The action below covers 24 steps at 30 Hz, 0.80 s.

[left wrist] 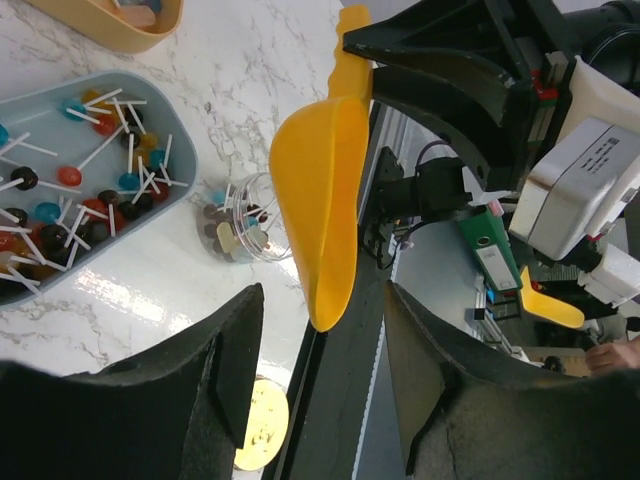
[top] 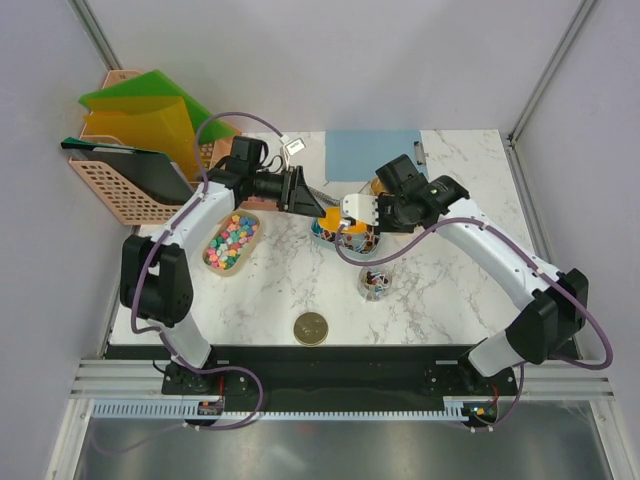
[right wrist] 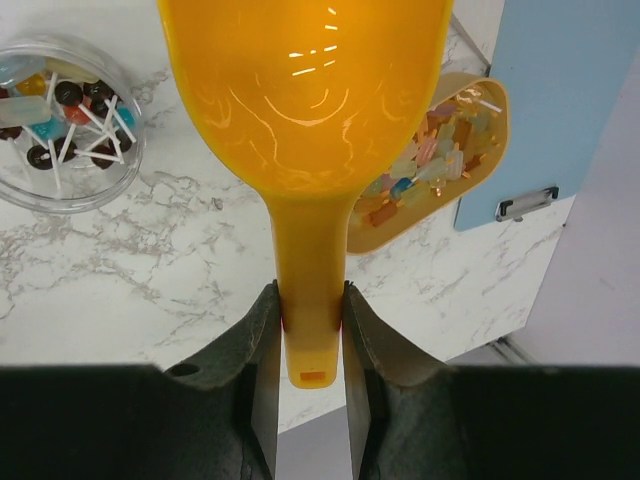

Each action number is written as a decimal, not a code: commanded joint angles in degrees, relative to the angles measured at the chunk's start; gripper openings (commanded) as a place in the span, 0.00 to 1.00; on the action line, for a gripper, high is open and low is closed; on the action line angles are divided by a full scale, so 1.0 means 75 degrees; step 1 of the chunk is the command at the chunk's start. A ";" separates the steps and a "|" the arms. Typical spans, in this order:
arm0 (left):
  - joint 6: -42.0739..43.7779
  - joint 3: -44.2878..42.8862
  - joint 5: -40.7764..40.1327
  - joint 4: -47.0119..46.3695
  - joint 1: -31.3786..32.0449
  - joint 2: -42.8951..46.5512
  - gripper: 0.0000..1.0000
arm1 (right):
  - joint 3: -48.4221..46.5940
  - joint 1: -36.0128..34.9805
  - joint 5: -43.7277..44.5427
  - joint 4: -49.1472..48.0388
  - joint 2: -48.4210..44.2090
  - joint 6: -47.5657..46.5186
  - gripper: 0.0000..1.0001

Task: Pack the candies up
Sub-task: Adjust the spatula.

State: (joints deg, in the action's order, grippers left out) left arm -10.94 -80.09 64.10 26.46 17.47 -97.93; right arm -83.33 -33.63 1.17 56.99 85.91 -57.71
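Note:
My right gripper (right wrist: 310,300) is shut on the handle of the long orange scoop (right wrist: 305,90), whose bowl looks empty. In the top view the right gripper (top: 358,212) holds the scoop (top: 331,215) above a grey tray (left wrist: 175,130) of lollipop candies (left wrist: 85,205). My left gripper (left wrist: 322,300) is open and empty, with the scoop's bowl (left wrist: 320,190) just ahead of its fingertips; in the top view the left gripper (top: 305,195) points at the scoop. A clear jar (top: 375,282) holds some dark candies (right wrist: 55,110). Pastel candies (top: 232,240) fill a tan tray.
A round gold lid (top: 311,327) lies near the front edge. A second tan tray (right wrist: 440,150) of mixed candies sits behind the right gripper. A blue clipboard (top: 372,153) lies at the back. A pink basket (top: 120,185) with folders stands at the back left.

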 commanded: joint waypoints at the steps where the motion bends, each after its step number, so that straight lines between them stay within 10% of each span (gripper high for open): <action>1: -0.0615 -0.0207 0.0571 -0.0679 -0.0010 -0.0138 0.58 | -0.0256 0.0019 -0.0203 -0.0615 0.0263 0.0206 0.00; 18: -0.0335 -0.0067 0.0745 -0.0762 0.0096 -0.0361 0.07 | -0.0480 0.0007 -0.0974 -0.0826 -0.0074 0.0302 0.00; 21: -0.0065 0.0038 0.2020 -0.0797 0.0061 -0.0466 0.02 | 0.0257 0.0089 -0.1712 -0.1046 -0.0928 0.0171 0.28; 24: 0.0052 0.0412 0.3311 -0.0914 -0.0009 -0.0630 0.02 | 0.1498 0.0685 -0.3288 -0.1890 -0.2509 0.0183 0.89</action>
State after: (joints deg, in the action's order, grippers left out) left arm -12.64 -78.74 73.47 21.56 17.17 -102.15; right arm -76.58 -31.22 -9.39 48.84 77.21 -56.14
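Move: Just off the left fingertips, some 2 cm to their right and about 1 cm nearer the base, is the spatula's scoop tip; the right hand holds the handle, with that tip roughly 15 cm to its left, 1 cm ahead and 2 cm higher. Below the left hand, the lollipop tray is about 5 cm right and 1 cm back. From the right hand, the round jar lies some 10 cm back, 5 cm left, and the tan box 6 cm ahead, straight in line, both some 14 cm down. Closing from just over half open to nearly shut, the left fingers pinch the scoop tip as that hand eases about 1 cm forward and slightly down. The right hand first carries the spatula some 2 cm forward and 2 cm left towards them, then goes back about 3 cm while rising, rolls some 10 degrees with its left side lifting, and opens wide off the handle; the left hand shifts back nearly 2 cm at the very end. ##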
